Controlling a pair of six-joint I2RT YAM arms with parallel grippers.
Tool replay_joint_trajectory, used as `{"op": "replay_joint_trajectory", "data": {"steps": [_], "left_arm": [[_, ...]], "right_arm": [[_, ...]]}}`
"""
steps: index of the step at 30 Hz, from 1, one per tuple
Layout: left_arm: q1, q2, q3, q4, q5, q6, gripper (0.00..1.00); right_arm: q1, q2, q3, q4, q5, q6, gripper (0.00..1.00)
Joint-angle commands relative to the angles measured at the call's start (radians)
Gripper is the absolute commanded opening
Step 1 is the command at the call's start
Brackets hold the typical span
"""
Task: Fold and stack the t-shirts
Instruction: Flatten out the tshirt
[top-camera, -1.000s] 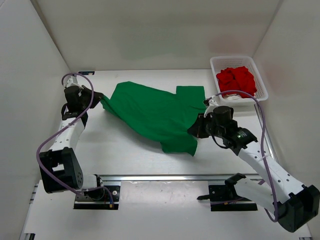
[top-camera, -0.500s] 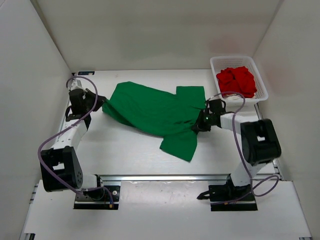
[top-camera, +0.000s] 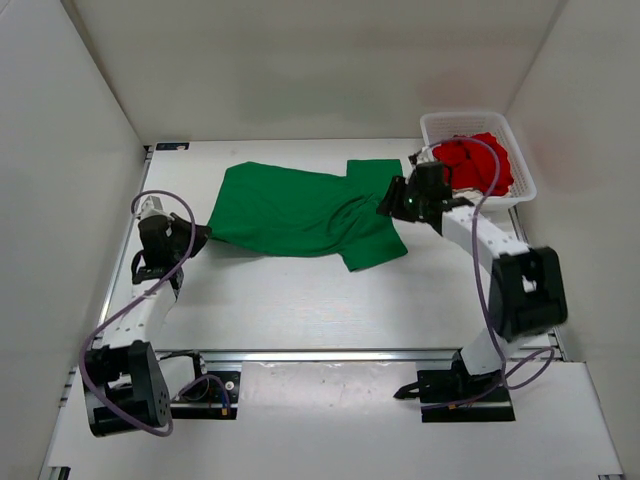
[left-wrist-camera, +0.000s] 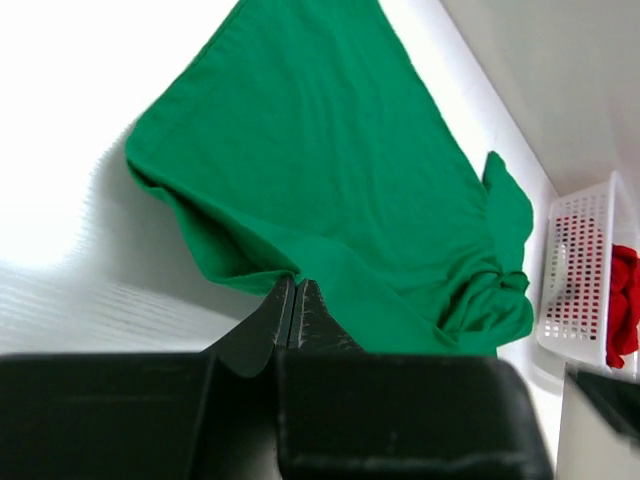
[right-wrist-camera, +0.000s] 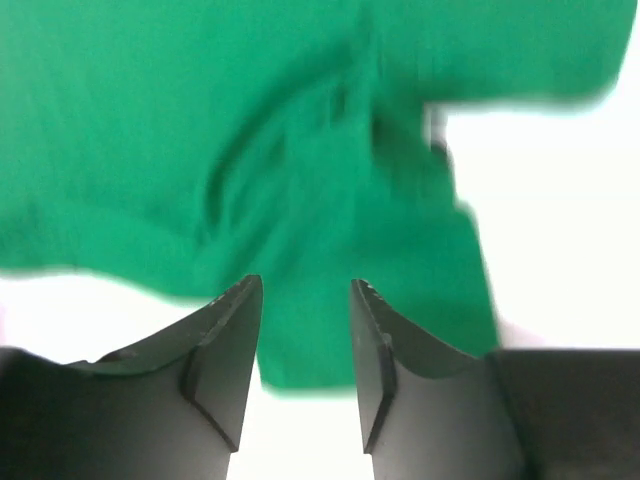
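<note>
A bright green t-shirt (top-camera: 290, 208) lies spread across the middle of the table. My left gripper (top-camera: 203, 237) is shut on its left corner; in the left wrist view the jaws (left-wrist-camera: 295, 285) pinch a fold of the green t-shirt (left-wrist-camera: 330, 170). At the shirt's right sleeve, my right gripper (top-camera: 387, 206) is open. Its wrist view is blurred and shows the right gripper (right-wrist-camera: 305, 290) with a bare gap, the green t-shirt (right-wrist-camera: 250, 120) lying beneath it. A crumpled red t-shirt (top-camera: 478, 160) sits in the basket.
The white mesh basket (top-camera: 505, 197) stands at the back right corner, just behind my right arm, and shows as the basket (left-wrist-camera: 575, 270) at the right of the left wrist view. White walls enclose the table on the left, back and right.
The right gripper has opened and let go of the green t-shirt after carrying its edge toward the back. The left gripper pulled its corner nearer. The shirt now lies flatter.
</note>
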Motion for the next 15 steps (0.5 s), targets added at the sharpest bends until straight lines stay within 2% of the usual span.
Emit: {"op": "replay_joint_trajectory", "data": {"steps": [1, 5, 10, 15], "left_arm": [[-0.013, -0.073, -0.03, 0.005, -0.034, 0.014, 0.0], [-0.03, -0.104, -0.072, 0.028, -0.002, -0.007, 0.0], [-0.058, -0.121, -0.092, 0.032, -0.006, -0.014, 0.0], [-0.067, -0.125, -0.095, 0.032, 0.0, -0.006, 0.0]], "right_arm": [[0.02, -0.205, -0.247, 0.019, 0.11, 0.011, 0.42], [-0.054, -0.254, -0.384, 0.018, 0.112, -0.001, 0.42], [-0.12, -0.207, -0.423, 0.065, 0.088, -0.009, 0.42], [-0.124, -0.138, -0.42, 0.114, 0.063, -0.006, 0.41]]}}
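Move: My open right hand hangs above the shirt's right part. The shirt's near right corner lies about 7 cm back, 7 cm to the right and 12 cm below. The shirt's lower hem corner is some 11 cm back and 6 cm left of my hand, the far right flap about 10 cm ahead, level sideways, and the basket roughly 15 cm ahead and 22 cm right. From my left hand, the near right corner is about 44 cm right, level ahead. I whip my right hand back off the shirt by about 10 cm, then swing it some 8 cm right while sinking about 10 cm towards the near right corner, fingers open, tipping further down and turning clockwise by some 10 degrees. My left hand keeps its pinch on the shirt's left edge and eases about 3 cm back and to the right. ##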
